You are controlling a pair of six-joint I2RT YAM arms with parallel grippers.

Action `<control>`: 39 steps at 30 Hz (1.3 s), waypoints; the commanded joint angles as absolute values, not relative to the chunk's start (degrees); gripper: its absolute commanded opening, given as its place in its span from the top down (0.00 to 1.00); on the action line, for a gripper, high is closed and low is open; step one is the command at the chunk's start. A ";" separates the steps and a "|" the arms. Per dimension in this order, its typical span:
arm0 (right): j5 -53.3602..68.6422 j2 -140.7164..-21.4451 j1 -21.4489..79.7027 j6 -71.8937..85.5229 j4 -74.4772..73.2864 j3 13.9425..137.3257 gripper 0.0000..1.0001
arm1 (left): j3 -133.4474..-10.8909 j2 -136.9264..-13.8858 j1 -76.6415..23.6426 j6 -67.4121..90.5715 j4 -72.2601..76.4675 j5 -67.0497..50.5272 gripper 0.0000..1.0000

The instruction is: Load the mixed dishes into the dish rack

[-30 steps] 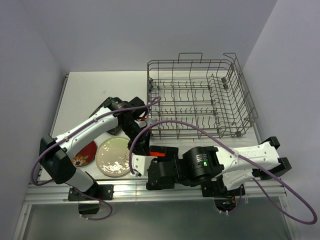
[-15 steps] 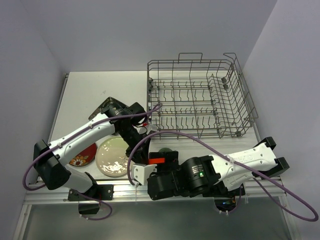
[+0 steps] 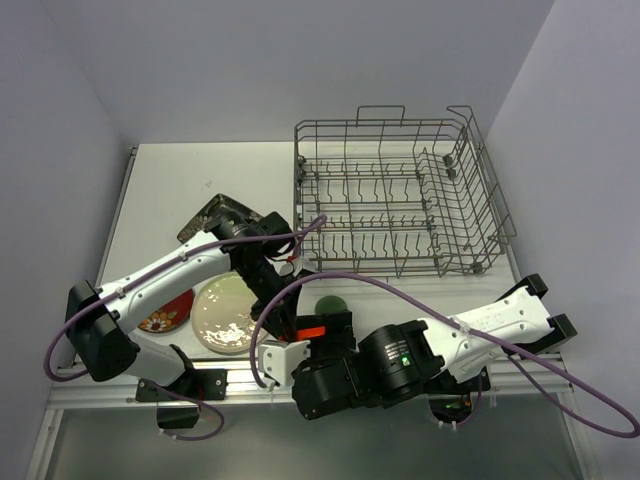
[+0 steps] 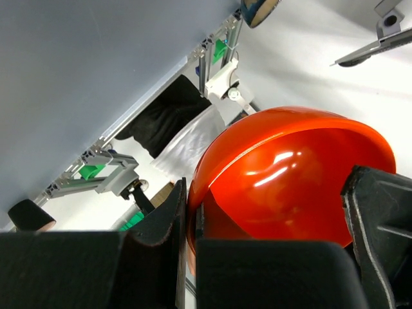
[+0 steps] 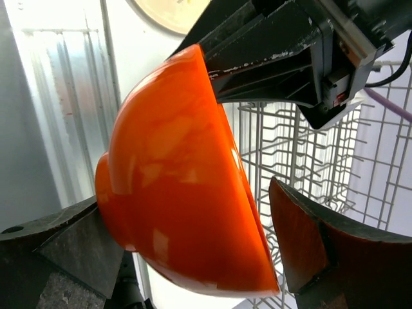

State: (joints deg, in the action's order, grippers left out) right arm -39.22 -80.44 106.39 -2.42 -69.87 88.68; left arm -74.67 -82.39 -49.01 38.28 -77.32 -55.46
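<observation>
My left gripper (image 4: 191, 215) is shut on the rim of the small orange bowl (image 4: 290, 174), holding it tilted on edge above the table's near edge. The bowl (image 5: 187, 193) sits between the spread fingers of my right gripper (image 5: 193, 248). That gripper is open: its right finger (image 5: 309, 238) stands off the rim, and its left finger is at the bowl's foot. From above, only a sliver of the bowl (image 3: 310, 331) shows between the two wrists. The dish rack (image 3: 400, 200) stands at the back right with no dishes in it.
A pale green cup (image 3: 330, 303) sits just in front of the rack. The cream plate (image 3: 225, 315) and small red flowered plate (image 3: 170, 312) lie near the left arm's base. A black square plate (image 3: 208, 214) lies farther back. Purple cables loop over both arms.
My left arm has swung the bowl toward the near edge. The right gripper has stayed roughly in place around it, and its jaws have narrowed a little.
</observation>
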 commanded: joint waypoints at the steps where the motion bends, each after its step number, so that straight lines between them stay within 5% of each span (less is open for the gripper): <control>1: -39.73 -81.12 107.40 -0.88 -69.61 93.86 0.11 | -73.92 -80.25 -49.66 36.56 -79.01 -56.43 1.00; 15: -33.05 -81.39 108.02 -0.09 -67.42 94.66 0.15 | -73.65 -79.98 -49.66 36.12 -78.93 -56.07 1.00; 31: -34.46 -81.21 108.02 -0.61 -64.07 91.23 0.59 | -74.27 -79.45 -50.01 35.95 -78.93 -58.97 1.00; 37: -32.35 -81.65 107.40 -0.35 -64.60 91.14 0.95 | -74.09 -79.63 -50.19 35.77 -78.93 -59.50 1.00; 39: -32.26 -81.65 107.49 -0.18 -65.04 91.23 0.98 | -74.09 -79.72 -50.27 35.77 -78.93 -59.33 1.00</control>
State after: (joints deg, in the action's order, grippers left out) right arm -31.22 -81.62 107.85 -1.83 -67.48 91.48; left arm -73.28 -81.58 -49.76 37.04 -77.71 -53.36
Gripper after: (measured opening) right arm 0.693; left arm 0.080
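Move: The left hand already pinches the orange bowl by its rim, the bowl's middle some 5 cm to its right, 2 cm back and 2 cm lower. From the open right hand, the bowl's middle is about 3 cm back, 3 cm left and 1 cm below. The green cup stands roughly 14 cm ahead and 2 cm right of the right hand, the cream plate about 14 cm ahead and 21 cm left, both some 17 cm lower. The right hand eases some 4 cm back-left and closes foot-to-rim on the bowl; the left keeps hold. ##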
